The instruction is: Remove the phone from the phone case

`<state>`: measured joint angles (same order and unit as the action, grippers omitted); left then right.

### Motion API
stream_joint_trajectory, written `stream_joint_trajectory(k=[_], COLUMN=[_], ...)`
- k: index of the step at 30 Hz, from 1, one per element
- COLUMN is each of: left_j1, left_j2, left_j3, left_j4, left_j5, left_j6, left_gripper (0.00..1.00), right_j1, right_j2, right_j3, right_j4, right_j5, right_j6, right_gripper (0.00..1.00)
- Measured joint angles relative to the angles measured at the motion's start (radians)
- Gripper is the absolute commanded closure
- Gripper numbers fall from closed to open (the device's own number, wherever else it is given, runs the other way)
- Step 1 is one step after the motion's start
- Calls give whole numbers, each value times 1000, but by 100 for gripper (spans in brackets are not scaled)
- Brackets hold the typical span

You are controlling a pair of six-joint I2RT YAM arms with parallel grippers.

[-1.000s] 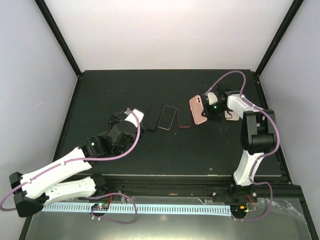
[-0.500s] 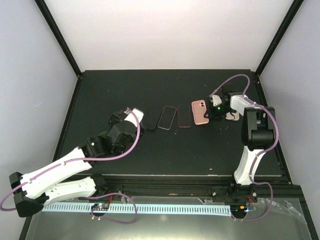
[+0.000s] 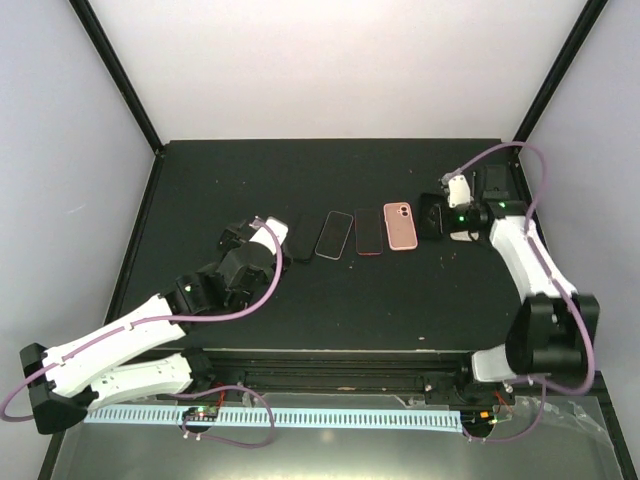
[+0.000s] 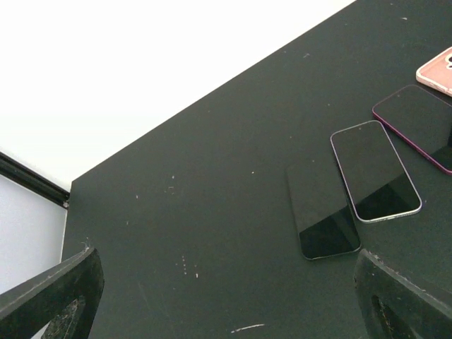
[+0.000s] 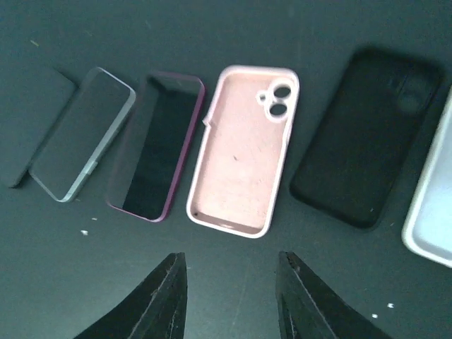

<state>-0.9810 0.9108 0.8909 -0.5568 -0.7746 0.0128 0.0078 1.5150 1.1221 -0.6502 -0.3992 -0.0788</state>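
A phone in a purple case (image 5: 157, 157) lies screen up in a row on the black table, also seen from above as the purple-cased phone (image 3: 369, 233) and at the right edge of the left wrist view (image 4: 420, 123). Right of it lies an empty pink case (image 5: 244, 148) (image 3: 401, 226), hollow side up. My right gripper (image 5: 229, 296) (image 3: 432, 216) hovers open just short of the pink case's near end, with nothing between its fingers. My left gripper (image 4: 226, 311) (image 3: 255, 228) stands wide open and empty at the row's left end.
A bare silver-rimmed phone (image 5: 85, 141) (image 4: 376, 171) and a bare dark phone (image 4: 321, 212) (image 3: 300, 245) lie left of the purple one. An empty black case (image 5: 367, 134) and a white case (image 5: 431, 219) (image 3: 462, 232) lie right of the pink case.
My right gripper has let go of the pink case, which now lies flat in the row. It has opened and drawn back to the right. The left arm has not moved.
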Motion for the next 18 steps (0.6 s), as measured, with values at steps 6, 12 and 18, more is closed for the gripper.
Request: stream_joint_trajectory(k=[6, 12, 18], left_j1=[52, 149, 229], left_j2=[2, 2, -84], left_j3=[-4, -3, -26], left_j4=[8, 7, 62], left_j5=[31, 69, 129], left_j6=[-38, -132, -163], left_gripper=[1, 1, 1], right_j1=[-2, -2, -2], right_j2=[-320, -624, -784], right_j3=[-47, -124, -341], right_j4=[12, 99, 316], right_j5=[-32, -28, -12], right_j6=[-31, -1, 102], right_gripper=[39, 0, 0])
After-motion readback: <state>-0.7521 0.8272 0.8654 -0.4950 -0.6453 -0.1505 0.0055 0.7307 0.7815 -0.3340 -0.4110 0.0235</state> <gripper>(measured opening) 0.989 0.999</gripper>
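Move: The empty pink phone case, already laid down and free, lies about 6 cm to the left of the right hand, 3 cm ahead and 11 cm below. At the same depth, the black case is some 6 cm ahead and 2 cm to the right, the pale case 7 cm ahead and 9 cm to the right, and the red-edged phone 2 cm ahead and 15 cm to the left. From the left hand, the pink case is roughly 15 cm ahead, 29 cm to the right and 24 cm below. The pink case stays behind as the right hand, already clear of it, climbs fast by about 18 cm and draws back some 8 cm, tips its fingers up about 40 degrees towards level, opens them fully from a third, then starts to sink slightly. The open left hand swings about 5 cm left and slightly forward, away from the phones, dipping then lifting, its left side rolling down. ##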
